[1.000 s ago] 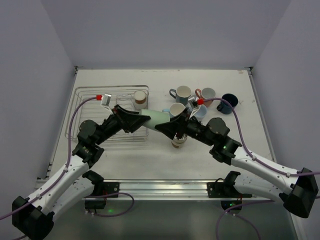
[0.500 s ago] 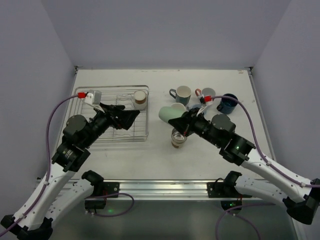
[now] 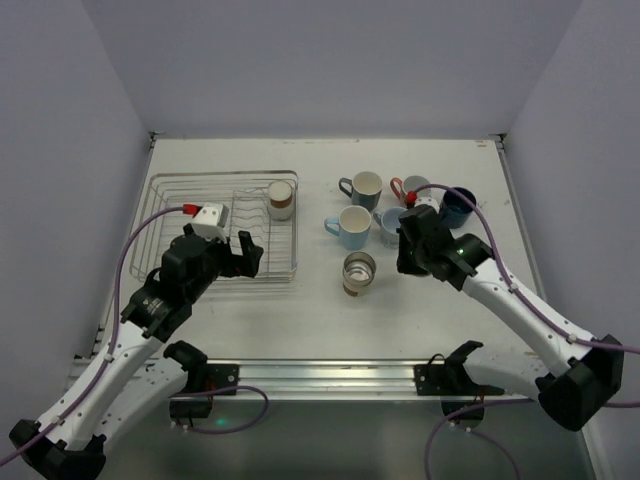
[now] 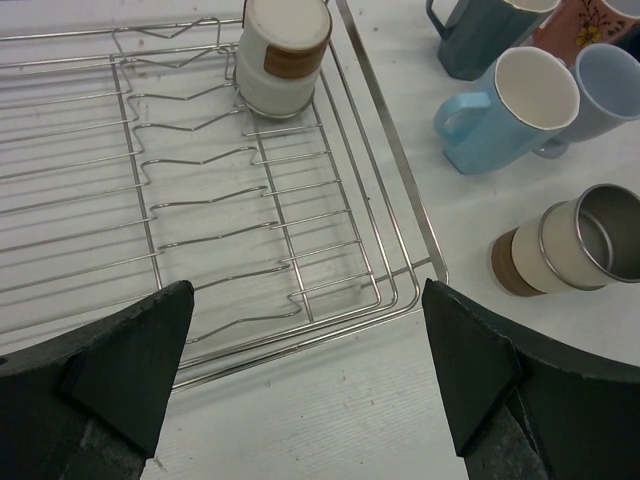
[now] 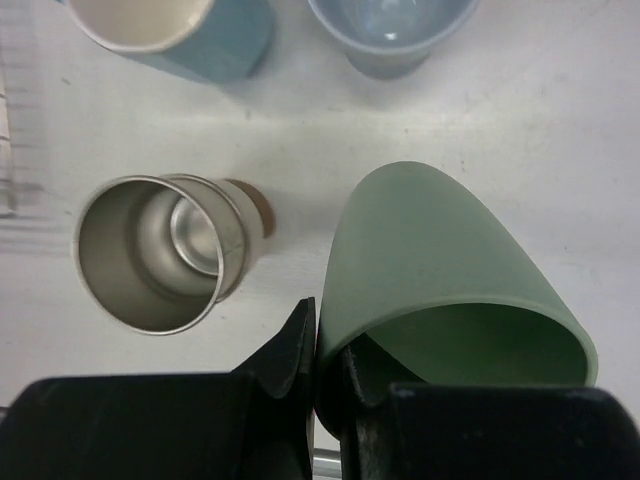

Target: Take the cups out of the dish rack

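The silver wire dish rack (image 3: 160,200) (image 4: 380,190) sits at the left, with one beige tumbler (image 3: 281,199) (image 4: 285,55) upright in its far right corner. My left gripper (image 3: 243,256) (image 4: 308,340) is open and empty over the rack's near right corner. My right gripper (image 3: 412,245) (image 5: 325,340) is shut on the rim of a pale green tumbler (image 5: 450,270), one finger inside and one outside. It hangs above the table right of a steel-lined beige tumbler (image 3: 358,273) (image 5: 165,250). The top view hides the green tumbler under the wrist.
Standing on the table right of the rack: a light blue mug (image 3: 350,226) (image 4: 510,110), a grey-teal mug (image 3: 362,187), a salmon pink mug (image 3: 412,187), a navy mug (image 3: 458,205) and a grey-blue cup (image 3: 388,225) (image 5: 390,30). Walls close off three sides.
The left gripper opened, let go of the green tumbler and drew back to the rack's front. The right gripper shut on the tumbler and carried it right.
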You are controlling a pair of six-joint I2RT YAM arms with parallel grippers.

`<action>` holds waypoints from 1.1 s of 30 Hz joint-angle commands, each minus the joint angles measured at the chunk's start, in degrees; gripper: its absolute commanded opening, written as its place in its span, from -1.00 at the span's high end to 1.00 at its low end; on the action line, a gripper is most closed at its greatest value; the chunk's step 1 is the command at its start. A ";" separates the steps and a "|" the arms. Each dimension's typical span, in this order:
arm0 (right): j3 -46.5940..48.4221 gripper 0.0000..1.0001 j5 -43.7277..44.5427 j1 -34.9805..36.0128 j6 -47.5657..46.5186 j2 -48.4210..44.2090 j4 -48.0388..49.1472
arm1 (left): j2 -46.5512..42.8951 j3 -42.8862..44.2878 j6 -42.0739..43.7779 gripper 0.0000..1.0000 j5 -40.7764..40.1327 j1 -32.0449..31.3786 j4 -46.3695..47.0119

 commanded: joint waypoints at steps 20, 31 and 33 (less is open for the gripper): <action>3.23 0.57 -8.53 -0.53 -9.47 23.24 2.17 | 1.72 0.86 2.98 -1.00 -0.67 0.10 1.13; 2.97 -0.04 -5.45 -0.44 -9.03 10.78 2.60 | 12.09 9.02 0.00 -1.00 1.35 0.10 3.15; 2.09 -0.05 -5.01 -0.53 -8.77 5.77 3.57 | 15.94 10.95 -1.14 -0.99 2.05 0.10 5.68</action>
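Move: Just below the right hand, about 14 cm down, 1 cm farther out and 1 cm right, is the free table spot for the green cup it holds by the rim. From this hand the metal cup stack stands some 8 cm left and 1 cm ahead, the light blue mug 11 cm ahead and 10 left, the pale blue cup 10 cm straight ahead. From the left hand, the white cup in the rack lies 17 cm ahead, 6 right, 15 below. Lowering the green cup about 10 cm with the right hand, drifting 2 cm left as the wrist tips some 20 degrees further down, onto the table beside the metal cup stack; the fingers then open to about half, let go of the rim and rise some 5 cm. The left hand, fingers staying wide open, first idles, dips slightly, then sets off forward and a little right towards the white cup. ##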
